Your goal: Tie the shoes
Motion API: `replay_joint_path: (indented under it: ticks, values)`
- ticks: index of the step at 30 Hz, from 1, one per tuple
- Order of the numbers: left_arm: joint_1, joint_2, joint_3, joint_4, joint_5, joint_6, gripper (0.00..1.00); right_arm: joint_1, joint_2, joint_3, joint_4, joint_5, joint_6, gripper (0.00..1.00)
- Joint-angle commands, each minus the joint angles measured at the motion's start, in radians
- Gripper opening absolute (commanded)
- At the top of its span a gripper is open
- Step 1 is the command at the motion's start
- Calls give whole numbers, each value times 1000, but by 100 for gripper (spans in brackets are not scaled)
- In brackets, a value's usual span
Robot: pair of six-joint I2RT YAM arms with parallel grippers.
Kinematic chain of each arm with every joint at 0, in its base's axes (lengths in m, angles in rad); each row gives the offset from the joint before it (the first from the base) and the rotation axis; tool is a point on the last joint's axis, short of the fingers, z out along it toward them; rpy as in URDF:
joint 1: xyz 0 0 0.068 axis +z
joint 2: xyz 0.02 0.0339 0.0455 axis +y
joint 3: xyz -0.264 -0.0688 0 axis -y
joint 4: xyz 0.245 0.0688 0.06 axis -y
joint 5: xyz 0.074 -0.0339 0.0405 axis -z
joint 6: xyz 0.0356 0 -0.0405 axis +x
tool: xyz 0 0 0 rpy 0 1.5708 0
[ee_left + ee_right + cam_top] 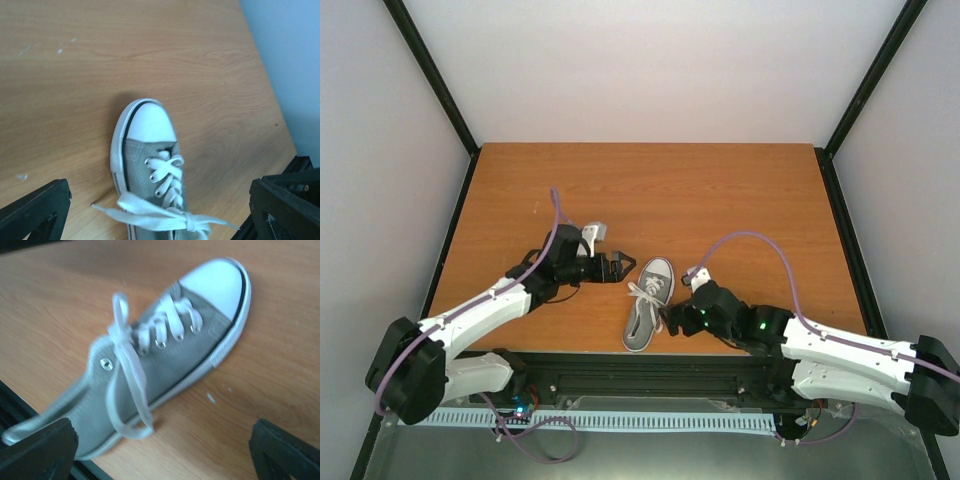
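Observation:
A small grey canvas shoe with a white toe cap lies at the middle of the table's near edge, toe pointing away from the arm bases. Its white laces meet in a knot above the eyelets. One lace loop hangs over the shoe's side onto the wood. My left gripper is open just left of the toe and holds nothing. Its dark fingers frame the shoe in the left wrist view. On the right by the heel, my right gripper is open and empty, with the shoe beside its fingers.
The wooden table is bounded by black frame posts and white walls on three sides. A black rail runs along the near edge just behind the shoe's heel. A purple cable arcs above the right arm.

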Motion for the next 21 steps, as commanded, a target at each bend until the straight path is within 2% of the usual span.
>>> replay_joint_path:
  ticks: [1,6,8,11,17,19,21]
  values:
    - [9,21,115,-83,46,114,100,-58,33,109,5,-7,-87,100]
    - [14,137,248,-98,-6,156,100,-285,171,209,111,-209,-159,100]
    - [68,154,281,-79,10,167,100,-382,218,259,106,-249,-206,100]
    - [256,149,279,-30,94,145,100,-573,253,306,80,-316,-281,100]
    - [737,103,159,86,202,64,100,-1079,242,251,136,-504,-333,100]
    - [855,61,87,145,174,39,100,-1223,214,198,192,-519,-318,100]
    - [906,11,22,161,56,43,100,-1278,169,133,246,-456,-299,100]
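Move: The tied shoe lies between two open, empty hands. From the left hand its middle is about 5 cm back, 5 cm right and 10 cm down, with the bow's knot some 2 cm farther forward and 3 cm higher than that middle. From the right hand the shoe's middle is roughly 5 cm ahead, 5 cm left and 8 cm down, with the white toe cap about 9 cm beyond that middle and 2 cm to its right. Both hands, already open and free of the laces, swing apart fast, away from the shoe and out over bare table: the left first drifts forward, up and a couple of centimetres right, then sweeps some 25 cm left, ending about 13 cm farther forward and a little higher while turning counter-clockwise. The right leads forward and up before curving out to its right, about 20 cm forward and slightly more rightward in all, turning some 40 degrees clockwise, and both keep their fingers wide open without touching anything at the end. ##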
